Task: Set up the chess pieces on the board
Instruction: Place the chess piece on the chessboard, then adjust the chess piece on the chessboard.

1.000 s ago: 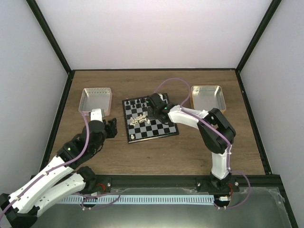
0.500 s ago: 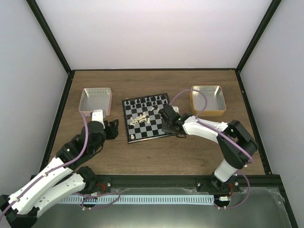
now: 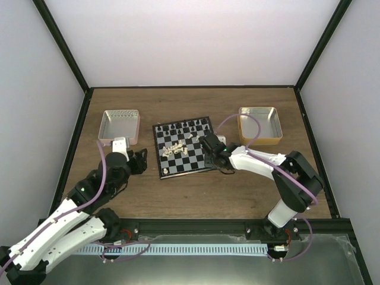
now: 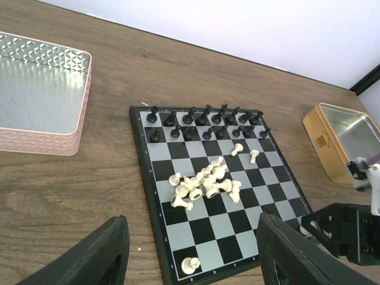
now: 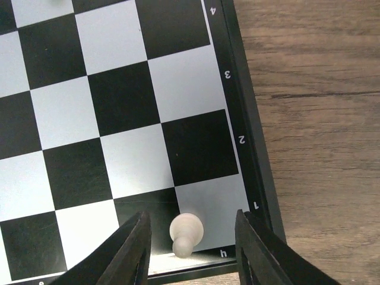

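The board lies mid-table, with black figures along its far rows. Several cream-white chess pieces lie in a heap at its middle. Two more stand near the black rows, and one sits in the near left corner. My right gripper is open over the board's near right corner. One white piece sits loose between its fingers at the h1 square. My left gripper is open and empty, left of the board.
A pink-rimmed metal tray stands at the far left, also in the left wrist view. A gold tin stands at the far right, also in that view. Black frame rails border the table.
My right arm has swung from the board's far side to its near right corner and has held there for the last half second. My left arm has barely shifted.
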Robot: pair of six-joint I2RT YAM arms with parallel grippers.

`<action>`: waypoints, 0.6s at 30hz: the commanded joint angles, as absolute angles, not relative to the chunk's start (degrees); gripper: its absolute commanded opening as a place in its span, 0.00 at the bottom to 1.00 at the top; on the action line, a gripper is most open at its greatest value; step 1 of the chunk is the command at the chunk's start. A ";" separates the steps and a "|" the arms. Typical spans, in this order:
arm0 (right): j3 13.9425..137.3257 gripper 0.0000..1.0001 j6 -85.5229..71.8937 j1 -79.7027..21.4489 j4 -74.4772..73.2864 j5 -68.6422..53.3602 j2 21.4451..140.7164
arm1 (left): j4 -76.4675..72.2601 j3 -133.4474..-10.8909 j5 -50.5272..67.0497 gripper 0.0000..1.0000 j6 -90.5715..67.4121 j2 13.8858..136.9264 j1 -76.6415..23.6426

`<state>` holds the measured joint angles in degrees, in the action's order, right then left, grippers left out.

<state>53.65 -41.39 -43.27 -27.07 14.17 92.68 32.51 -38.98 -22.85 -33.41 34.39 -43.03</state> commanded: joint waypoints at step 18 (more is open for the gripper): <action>52.90 0.12 -38.03 -43.06 -25.35 14.96 94.73 | 27.12 -41.09 -23.20 0.64 -31.88 42.74 -43.11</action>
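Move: The chess piece just set at the board's near right corner stands between the right hand's parted fingers, its middle about 1 cm below the hand point. From this hand the heap of white pieces lies roughly 8 cm ahead and 14 cm left, the nearer loose white piece some 12 cm ahead and 6 cm left, and the near left corner's piece about 20 cm left and 3 cm back. From the left hand, the set-down piece is roughly 25 cm right, 6 cm ahead and 20 cm below. The chess piece on the near right corner is closed in on again from both sides: the right hand stays over it and narrows its fingers from under half open to nearly shut, turning a touch counter-clockwise and sinking about 1 cm around it towards the end. The empty left hand eases about 3 cm forward, down and right towards the board, fingers open. ##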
